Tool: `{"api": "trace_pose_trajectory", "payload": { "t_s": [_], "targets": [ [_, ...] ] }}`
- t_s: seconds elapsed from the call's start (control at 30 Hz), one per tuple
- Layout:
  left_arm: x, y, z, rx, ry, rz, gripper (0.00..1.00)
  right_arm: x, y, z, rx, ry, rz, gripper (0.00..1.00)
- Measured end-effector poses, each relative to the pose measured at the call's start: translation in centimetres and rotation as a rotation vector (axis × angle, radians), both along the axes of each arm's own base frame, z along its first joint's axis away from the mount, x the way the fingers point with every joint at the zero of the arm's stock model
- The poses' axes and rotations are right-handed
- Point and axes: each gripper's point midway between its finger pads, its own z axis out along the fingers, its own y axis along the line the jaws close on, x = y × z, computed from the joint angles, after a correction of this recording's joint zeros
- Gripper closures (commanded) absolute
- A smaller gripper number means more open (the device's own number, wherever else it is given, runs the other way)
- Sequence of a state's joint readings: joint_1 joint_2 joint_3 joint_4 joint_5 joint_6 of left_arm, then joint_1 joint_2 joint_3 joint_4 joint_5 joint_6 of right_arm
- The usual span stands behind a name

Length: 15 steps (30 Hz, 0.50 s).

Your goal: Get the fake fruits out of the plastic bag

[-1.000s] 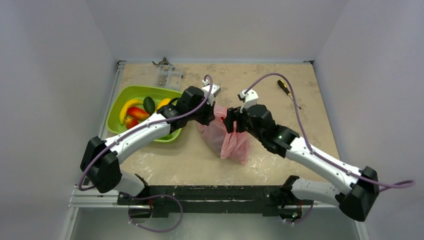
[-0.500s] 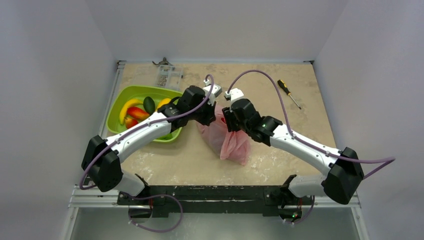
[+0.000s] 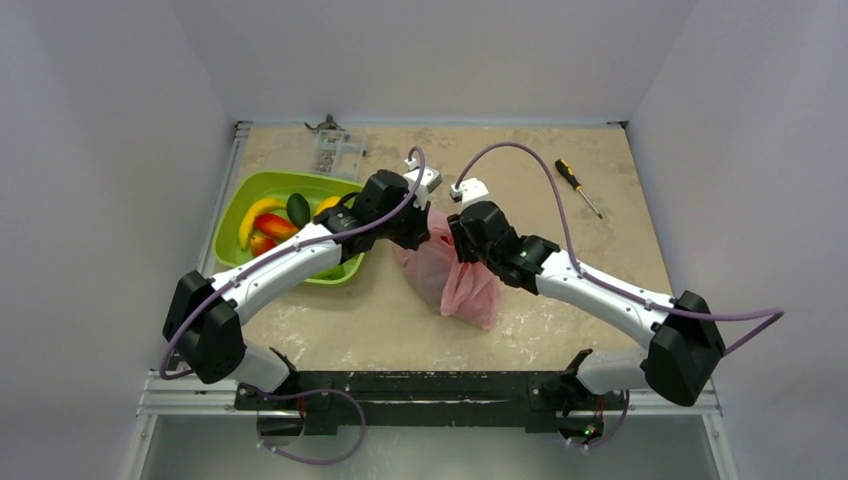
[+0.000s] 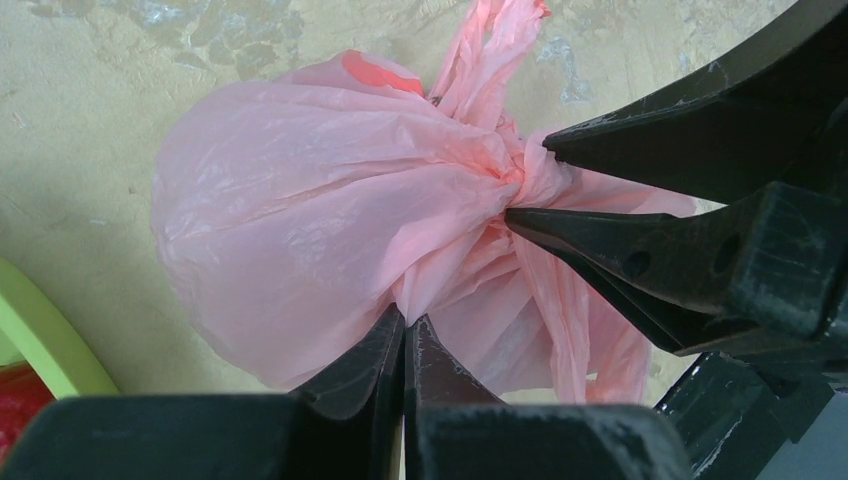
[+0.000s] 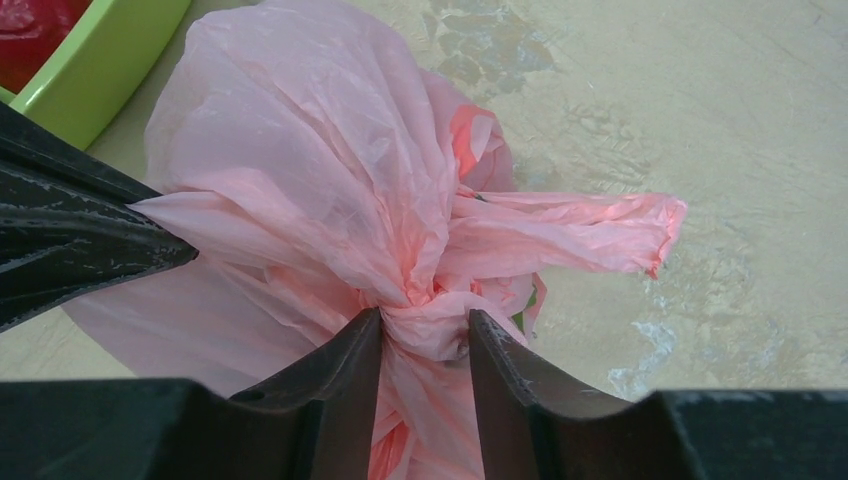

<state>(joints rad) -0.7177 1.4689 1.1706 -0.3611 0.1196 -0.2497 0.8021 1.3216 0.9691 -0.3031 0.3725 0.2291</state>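
The pink plastic bag [image 3: 462, 285] lies tied at mid-table, its handles knotted together. My left gripper [image 3: 424, 226] is shut on a fold of the bag [image 4: 300, 220] just below the knot, its tips [image 4: 405, 318] pressed together on the film. My right gripper [image 3: 457, 240] is closing on the knot, one finger on each side [image 5: 425, 322]. A red-orange patch [image 5: 465, 130] and a green bit [image 5: 527, 300] show through the bag [image 5: 300, 150]. Fake fruits lie in the lime-green tray [image 3: 232, 205]: a banana [image 3: 255, 214], a red one [image 3: 273, 226], a dark green one [image 3: 298, 208] and an orange one [image 3: 327, 206].
A screwdriver [image 3: 578, 186] lies at the back right. A clear plastic box [image 3: 335, 152] sits behind the tray at the back left. The tray's rim [image 5: 110, 60] stands close to the bag's left side. Grey walls close off three sides.
My right arm swung left and in to the top of the bag, and its jaws narrowed onto the knot. The left gripper kept its hold and did not move.
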Motion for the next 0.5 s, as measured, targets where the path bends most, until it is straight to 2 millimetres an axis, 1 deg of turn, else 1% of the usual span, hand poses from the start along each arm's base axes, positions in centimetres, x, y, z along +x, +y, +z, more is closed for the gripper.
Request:
{"api": "trace_pose_trajectory", "payload": {
  "t_s": [0.03, 0.13, 0.2, 0.37, 0.5],
  "targets": [
    [0.0, 0.0, 0.0, -0.001, 0.001, 0.0, 1.0, 0.0, 0.0, -0.1, 0.002, -0.003, -0.003, 0.72],
    [0.0, 0.0, 0.0, -0.003, 0.003, -0.001, 1.0, 0.2, 0.1, -0.1, 0.012, -0.012, -0.009, 0.87],
    [0.0, 0.0, 0.0, -0.004, 0.003, 0.002, 1.0, 0.4, 0.1, 0.0, 0.023, -0.022, -0.023, 1.0],
    [0.3, 0.3, 0.0, 0.0, 0.003, 0.033, 1.0, 0.3, -0.4, 0.1, 0.093, -0.046, -0.094, 1.0],
    [0.8, 0.8, -0.1, 0.015, -0.003, 0.074, 1.0, -1.1, -1.5, 1.7, 0.271, -0.113, -0.149, 1.0]
  ]
}}
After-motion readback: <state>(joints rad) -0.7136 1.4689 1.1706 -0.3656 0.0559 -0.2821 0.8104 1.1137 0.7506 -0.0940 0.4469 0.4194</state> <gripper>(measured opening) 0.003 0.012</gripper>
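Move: The bag's knot already sits between the right gripper's half-open fingertips, only about 1 cm ahead and 1 cm down. The loose tail sticks out some 4 cm ahead and 4 cm right of that hand. The bag's body hangs roughly 9 cm below it and 3 cm left, level fore and aft. The green bowl's middle is about 38 cm left, 4 cm ahead and 13 cm down. For the left gripper, the knot lies some 9 cm straight right and 2 cm lower. Shut the right gripper fully on the bag's knot, holding nearly in place as the fingers close and pinch the plastic. Then tug back towards the base, right and up, about 3 cm in all, away from the left gripper, rolling the hand's left side up some 15 degrees. Keep the left gripper shut on its pinch of the bag; it shifts only about 1 cm forward and left. ##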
